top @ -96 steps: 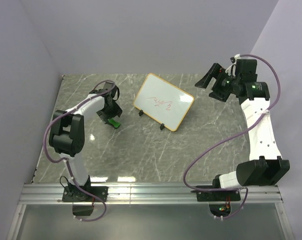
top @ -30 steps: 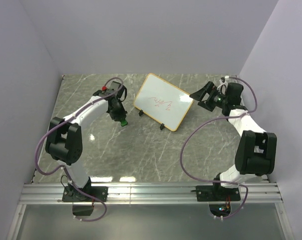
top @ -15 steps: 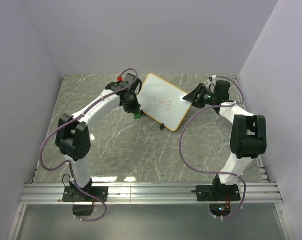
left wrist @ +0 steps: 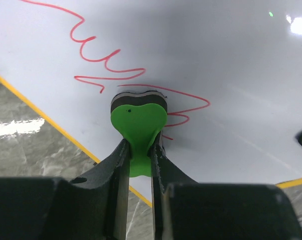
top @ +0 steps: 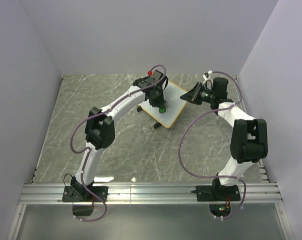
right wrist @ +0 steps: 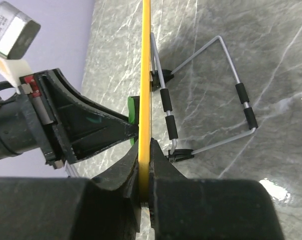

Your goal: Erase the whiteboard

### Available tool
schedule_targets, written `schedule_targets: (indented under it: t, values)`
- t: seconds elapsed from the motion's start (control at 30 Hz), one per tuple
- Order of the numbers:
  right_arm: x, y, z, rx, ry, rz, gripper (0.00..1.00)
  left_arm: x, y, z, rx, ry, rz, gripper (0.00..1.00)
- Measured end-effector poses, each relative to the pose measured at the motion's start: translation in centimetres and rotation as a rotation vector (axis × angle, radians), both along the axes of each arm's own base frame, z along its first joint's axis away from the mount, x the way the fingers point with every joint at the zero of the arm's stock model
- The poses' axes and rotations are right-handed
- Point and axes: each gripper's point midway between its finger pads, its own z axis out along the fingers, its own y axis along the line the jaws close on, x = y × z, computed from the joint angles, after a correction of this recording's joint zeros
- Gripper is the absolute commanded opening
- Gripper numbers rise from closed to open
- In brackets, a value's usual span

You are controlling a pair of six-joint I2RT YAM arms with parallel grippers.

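Note:
The whiteboard [top: 176, 100] stands tilted on its wire stand at the back middle of the table. Red scribbles [left wrist: 103, 62] cross its white face [left wrist: 231, 75]. My left gripper [top: 161, 105] is shut on a small green eraser [left wrist: 138, 122], whose dark pad presses against the board right at the scribbles. My right gripper [top: 191, 97] is shut on the board's right edge. In the right wrist view the yellow frame [right wrist: 145, 75] runs edge-on between those jaws [right wrist: 144, 150], with the eraser [right wrist: 132, 111] on the far side.
Behind the board a wire stand [right wrist: 211, 100] with black sleeves rests on the grey marble table [top: 115, 145]. Purple walls close the back and both sides. Both arms' cables loop over the table near the board.
The left arm swung right and carried the eraser from beside the board onto its face. The right gripper moved in and shut on the board's right edge.

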Motion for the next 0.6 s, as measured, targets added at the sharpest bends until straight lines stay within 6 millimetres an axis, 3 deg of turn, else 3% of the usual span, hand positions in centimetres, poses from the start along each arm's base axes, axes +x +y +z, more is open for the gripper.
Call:
schedule_targets:
  t: [0.43,0.6]
  values:
    - [-0.1,0.3,-0.6,-0.046,-0.022,-0.002,0.00,0.0,-5.3,3.2,-0.221,-0.028,-0.158,0.00]
    - [-0.2,0.3,-0.8,-0.050,-0.018,-0.001,0.00,0.1,-5.4,3.3,-0.233,-0.026,-0.163,0.00]
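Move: The lower red stroke's right end lies about 3 cm right of and 2 cm ahead of the left hand, roughly level with it; that hand already holds the green eraser on the whiteboard. The larger red scribble is some 3 cm left and 5 cm ahead. The right gripper, pinching the board's raised edge, is about 11 cm right, 2 cm ahead and 5 cm higher; from it the stroke's end lies around 8 cm left, level fore and aft, and 5 cm below. The green eraser, still gripped by the left hand, is wiped across the whiteboard to the right and up its slope, about 5 cm sideways with some 3 cm of rise, over the end of the red stroke and towards the right gripper. The left wrist rolls its left side down and turns slightly clockwise. The right hand stays put, keeping its pinch on the board's edge. ##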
